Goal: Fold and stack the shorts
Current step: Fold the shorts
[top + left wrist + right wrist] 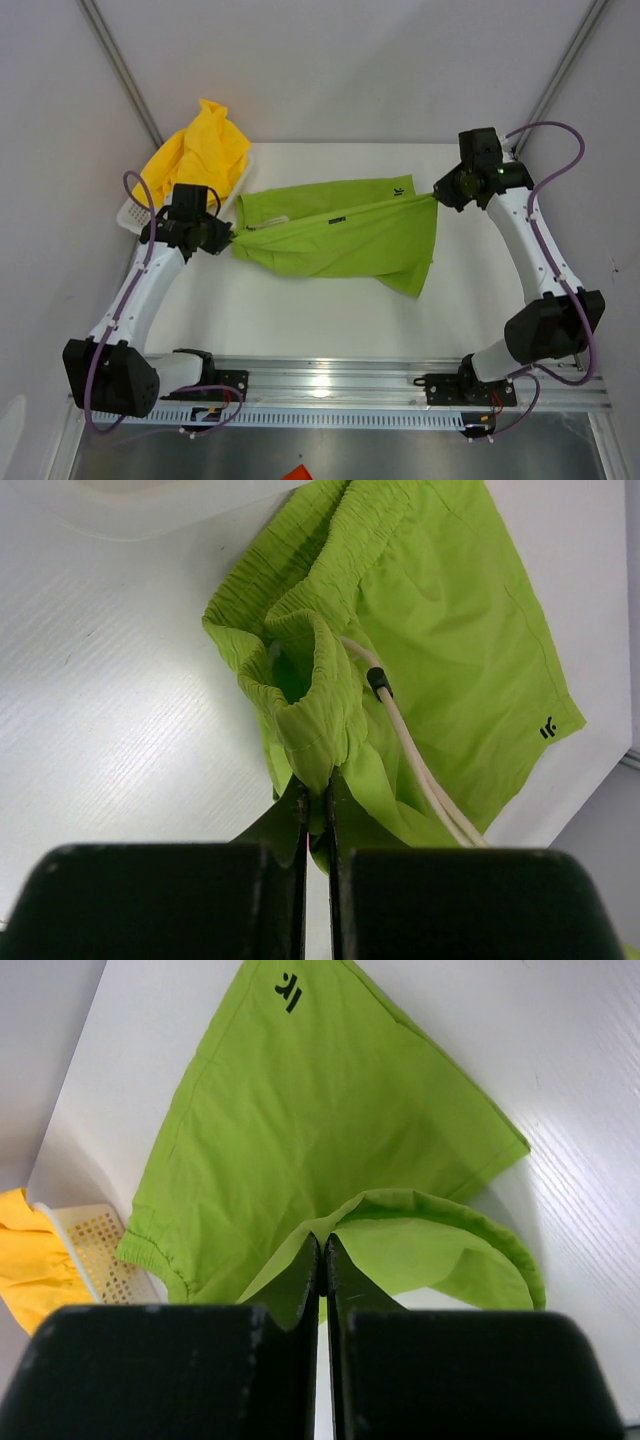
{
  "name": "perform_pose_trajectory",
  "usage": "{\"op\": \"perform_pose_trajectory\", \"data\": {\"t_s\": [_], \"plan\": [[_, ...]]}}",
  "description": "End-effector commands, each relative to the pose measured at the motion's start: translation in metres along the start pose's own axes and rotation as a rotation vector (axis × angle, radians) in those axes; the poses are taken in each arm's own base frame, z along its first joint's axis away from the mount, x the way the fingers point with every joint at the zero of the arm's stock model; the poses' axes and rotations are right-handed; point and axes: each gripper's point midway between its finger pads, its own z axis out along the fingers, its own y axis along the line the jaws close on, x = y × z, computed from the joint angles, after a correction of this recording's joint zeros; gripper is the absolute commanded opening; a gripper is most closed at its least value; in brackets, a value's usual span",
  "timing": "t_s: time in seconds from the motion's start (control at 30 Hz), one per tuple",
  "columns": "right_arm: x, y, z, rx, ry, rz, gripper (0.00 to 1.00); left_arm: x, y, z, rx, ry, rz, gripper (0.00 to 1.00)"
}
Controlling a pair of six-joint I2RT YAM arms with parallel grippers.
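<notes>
The lime green shorts (pixel 340 236) hang stretched between both arms above the white table, one leg drooping at the lower right. My left gripper (pixel 229 240) is shut on the gathered waistband (pixel 310 700), where the white drawstring (pixel 415 765) trails out. At the other end my right gripper (pixel 436 193) is shut on a leg hem (pixel 430 1205), with the dark logo (pixel 289 991) on the far leg. The yellow shorts (pixel 200 155) lie bunched in and over the basket at the back left.
The white mesh basket (pixel 137 212) stands at the table's left edge, close behind my left gripper; its corner also shows in the right wrist view as the basket (pixel 95 1245). Grey walls close in the table on three sides.
</notes>
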Motion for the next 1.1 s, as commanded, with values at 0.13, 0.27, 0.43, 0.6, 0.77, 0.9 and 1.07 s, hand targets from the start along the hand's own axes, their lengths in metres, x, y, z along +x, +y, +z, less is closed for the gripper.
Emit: {"op": "perform_pose_trajectory", "data": {"t_s": [0.13,0.27,0.43,0.6,0.77,0.9,1.07], "plan": [[-0.046,0.019,0.027,-0.01,-0.099,-0.035,0.0,-0.032,-0.023,0.005,0.005,-0.077,-0.067,0.0],[-0.046,0.025,0.048,-0.01,-0.067,-0.053,0.0,-0.039,-0.031,0.01,-0.015,-0.078,-0.065,0.0],[-0.051,0.032,0.074,-0.007,-0.052,-0.057,0.0,-0.047,-0.038,0.024,-0.038,-0.086,-0.08,0.0],[-0.061,0.041,0.091,-0.02,-0.05,-0.058,0.0,-0.052,-0.045,0.044,-0.073,-0.067,-0.093,0.0],[-0.066,0.054,0.114,-0.054,-0.054,-0.063,0.0,-0.059,-0.059,0.059,-0.101,-0.051,-0.099,0.0],[-0.067,0.063,0.131,-0.079,-0.042,-0.065,0.0,-0.057,-0.062,0.075,-0.11,-0.029,-0.113,0.0],[-0.062,0.073,0.161,-0.119,-0.012,-0.099,0.0,-0.055,-0.068,0.085,-0.093,-0.017,-0.151,0.0]]}}
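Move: Both hands already hold up one long edge of the green shorts. From the left hand, the flat half's far waistband corner is about 22 cm ahead, 1 cm left and 15 below. The basket stands some 19 cm ahead and 20 left. From the right hand, the far hem corner is roughly 24 cm ahead, dead in line and 22 below; the small logo lies about 19 ahead and 4 left, and the trailing leg corner 12 back and 4 left. Forward together go both arms, carrying the pinched edge of the green shorts over the flat half towards its far edge. The right covers about 15 cm and sinks some 7 on the way; the left goes about 10, nearly level at first, then lower by a few centimetres beside the basket. Both grippers stay shut on the cloth. ##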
